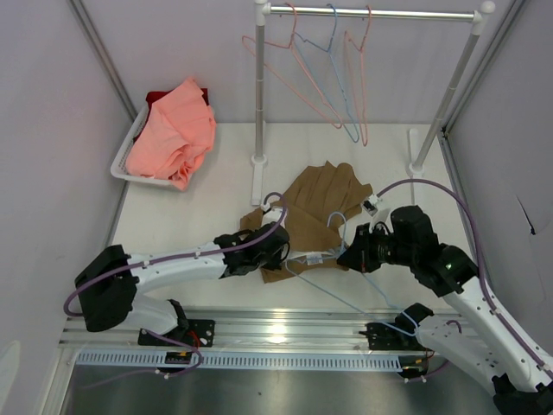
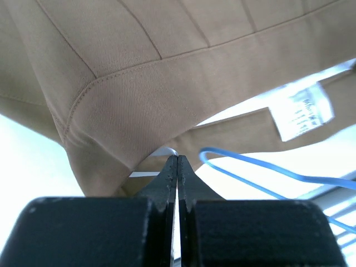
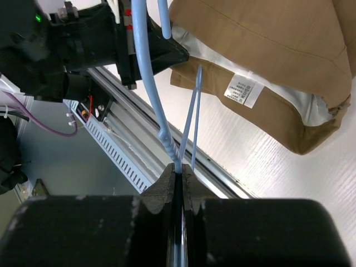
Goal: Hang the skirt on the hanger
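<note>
The tan skirt (image 1: 321,201) lies crumpled on the white table, its waistband turned toward the arms. The white lining and label (image 3: 243,90) show in the right wrist view. My left gripper (image 1: 278,249) is shut, its tips (image 2: 177,158) pinching a thin white strap loop at the skirt's (image 2: 167,72) waistband. The pale blue hanger (image 1: 336,219) lies beside the waistband, its wire (image 2: 267,169) just right of the left fingers. My right gripper (image 1: 352,252) is shut on the hanger's (image 3: 149,83) twisted neck, one end of the hanger reaching toward the left gripper.
A white basket (image 1: 122,164) at the back left holds a salmon-pink garment (image 1: 173,130). A clothes rack (image 1: 259,95) stands behind the skirt, with pink hangers (image 1: 298,60) and one blue hanger on its bar. A metal rail (image 1: 276,328) runs along the near edge.
</note>
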Controlling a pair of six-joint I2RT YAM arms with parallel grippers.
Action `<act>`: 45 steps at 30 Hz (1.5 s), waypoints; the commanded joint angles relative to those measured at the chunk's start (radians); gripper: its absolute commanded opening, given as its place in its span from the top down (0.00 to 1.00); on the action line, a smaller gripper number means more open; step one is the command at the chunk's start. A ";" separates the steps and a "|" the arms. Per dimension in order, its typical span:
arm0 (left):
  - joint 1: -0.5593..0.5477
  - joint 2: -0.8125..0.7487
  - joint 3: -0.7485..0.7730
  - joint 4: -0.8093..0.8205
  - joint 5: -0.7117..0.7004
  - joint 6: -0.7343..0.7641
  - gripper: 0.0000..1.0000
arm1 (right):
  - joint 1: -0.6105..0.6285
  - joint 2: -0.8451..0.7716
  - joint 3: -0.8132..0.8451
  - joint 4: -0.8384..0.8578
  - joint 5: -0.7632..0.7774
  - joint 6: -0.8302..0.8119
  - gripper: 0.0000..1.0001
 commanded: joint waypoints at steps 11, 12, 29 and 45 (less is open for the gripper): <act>0.144 -0.134 -0.115 0.107 0.158 0.009 1.00 | 0.009 -0.100 -0.227 0.390 -0.058 0.070 1.00; 0.153 -0.139 -0.124 0.111 0.162 0.009 1.00 | 0.009 -0.100 -0.250 0.412 -0.064 0.078 1.00; 0.274 -0.210 -0.193 0.162 0.251 0.007 1.00 | 0.013 -0.055 -0.397 0.705 -0.150 0.122 1.00; 0.311 -0.277 -0.223 0.147 0.267 0.018 1.00 | 0.014 -0.038 -0.481 0.930 -0.251 0.197 1.00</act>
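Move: From the left hand's shut fingertips, the left end of the brown skirt's waistband opening lies about 5 cm left, 2 cm ahead and 3 cm below. The hanger's left tip is 1 cm right, 1 cm back and 2 cm below; the skirt's white label is level ahead, 7 cm right, 5 cm down. From the right hand, which holds the blue hanger near its hook, that waistband end is some 16 cm left, 6 cm ahead and 16 cm lower. The right hand keeps its grip on the blue hanger and carries it about 5 cm left while sinking some 4 cm, mostly early on, feeding the hanger's left tip along the open waistband towards its left end as the wrist rolls nearly 20 degrees, left side up. In step with it the left hand, fingers still shut at the waistband's upper edge, draws about 5 cm left and 2 cm forward towards the same end, rolling some 15 degrees with its left side dropping. ##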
